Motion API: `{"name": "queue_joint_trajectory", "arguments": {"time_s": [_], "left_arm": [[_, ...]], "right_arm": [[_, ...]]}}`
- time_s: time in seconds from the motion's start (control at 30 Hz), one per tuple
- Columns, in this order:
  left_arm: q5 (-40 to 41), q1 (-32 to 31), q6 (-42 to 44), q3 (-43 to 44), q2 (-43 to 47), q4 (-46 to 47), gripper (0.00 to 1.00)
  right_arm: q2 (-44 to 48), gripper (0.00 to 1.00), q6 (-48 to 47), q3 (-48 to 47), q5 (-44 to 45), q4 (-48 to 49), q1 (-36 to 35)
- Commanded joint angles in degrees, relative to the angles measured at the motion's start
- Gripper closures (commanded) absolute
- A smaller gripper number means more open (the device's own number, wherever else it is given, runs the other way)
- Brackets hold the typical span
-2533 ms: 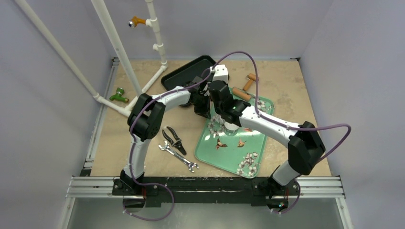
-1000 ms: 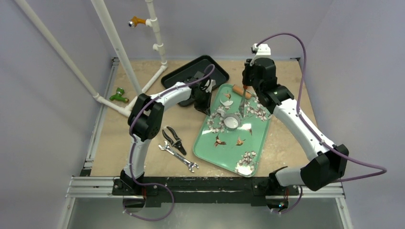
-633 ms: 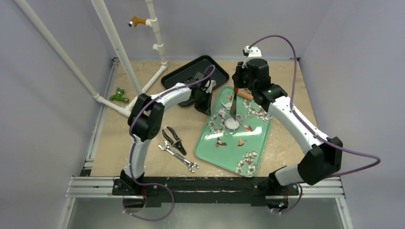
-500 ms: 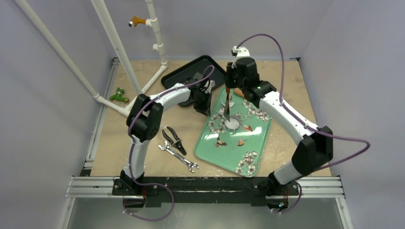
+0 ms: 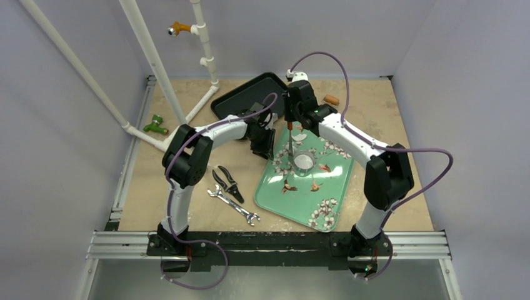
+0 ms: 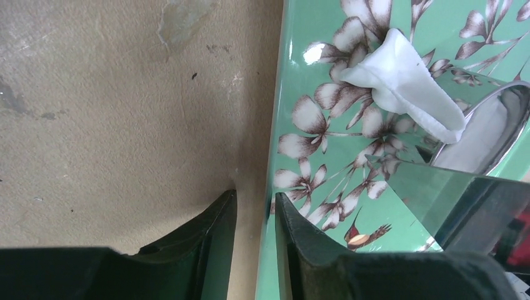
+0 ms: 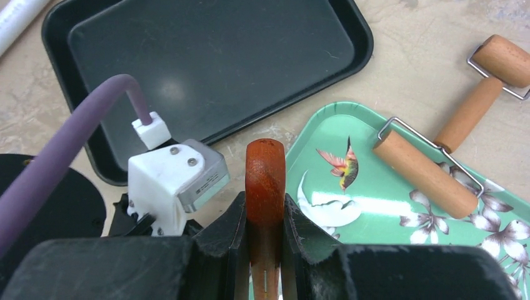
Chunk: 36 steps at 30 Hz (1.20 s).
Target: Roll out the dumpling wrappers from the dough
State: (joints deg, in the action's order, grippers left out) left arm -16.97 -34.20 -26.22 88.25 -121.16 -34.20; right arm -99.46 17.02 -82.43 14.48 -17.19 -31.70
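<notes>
A green flowered tray (image 5: 325, 187) holds a shiny metal ring (image 5: 303, 160) with flat white dough, a dumpling wrapper (image 5: 304, 162), inside it. Torn white dough scraps (image 6: 406, 81) (image 7: 325, 209) lie on the tray just behind the ring. My right gripper (image 7: 264, 203) (image 5: 290, 117) is shut on the red-brown wooden handle (image 7: 265, 165) of a scraper. The scraper's metal blade (image 6: 450, 200) hangs down beside the ring (image 6: 500, 112). My left gripper (image 6: 255, 195) (image 5: 265, 144) straddles the tray's left rim (image 6: 275, 181). Its jaws are slightly apart around the rim.
A wooden double roller (image 7: 437, 162) lies across the tray's back corner and onto the table. A black tray (image 5: 247, 94) sits behind my left gripper. Pliers (image 5: 228, 183) and a wrench (image 5: 234, 205) lie left of the green tray. White pipes (image 5: 156, 69) stand at the back left.
My right arm has swung left with the scraper, from the tray's back right to beside the ring. The left jaws have parted at the tray rim.
</notes>
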Motion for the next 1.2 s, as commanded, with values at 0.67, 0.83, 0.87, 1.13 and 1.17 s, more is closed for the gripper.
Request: {"name": "queue_joint_trajectory", "arguments": {"time_s": [0.67, 0.83, 0.87, 1.13, 1.17], "left_arm": [[0.58, -0.16, -1.88, -2.57, 1.06, 3.82, 0.95], [0.56, -0.13, -1.7, -2.82, 1.18, 3.97, 0.95], [0.59, -0.08, -1.73, -2.82, 1.15, 4.09, 0.96], [0.57, 0.07, -1.69, -3.04, 1.3, 4.25, 0.96], [0.57, 0.09, -1.65, -3.0, 1.27, 4.23, 0.96]], "right_arm": [[-12.06, 1.0, -9.36, -13.91, 16.11, 6.76, 4.37], [-13.57, 1.0, -10.78, -14.82, 15.53, 7.73, 8.68], [-14.16, 1.0, -11.18, -15.48, 15.64, 7.68, 9.46], [-14.93, 1.0, -13.09, -20.36, 15.11, 4.78, 12.07], [-14.29, 1.0, -13.25, -20.66, 15.26, 4.5, 12.11]]}}
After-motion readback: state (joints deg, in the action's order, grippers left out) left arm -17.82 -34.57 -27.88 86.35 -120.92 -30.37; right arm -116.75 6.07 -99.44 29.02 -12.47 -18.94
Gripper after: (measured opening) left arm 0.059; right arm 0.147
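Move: For the right hand, which holds the scraper with its blade hanging back and down, the curled dough scrap on the tray is about level ahead, 6 cm to its right and 18 cm below. The metal ring stands 11 cm back and 7 cm right; the near roller is 5 cm ahead and 13 cm right. From the left hand, the tray's left rim is about 1 cm right and 1 cm below, with the ring roughly 10 cm right and 1 cm back. Forward first, dipping slightly, then swinging out to the right, the right hand carries the scraper some 12 cm each way, from beside the ring to over the rolling pin. It turns clockwise about 20 degrees with its left side dipping and keeps its grip on the handle. The left hand eases 1 cm right and closes its fingers, pinching the tray's left rim. ##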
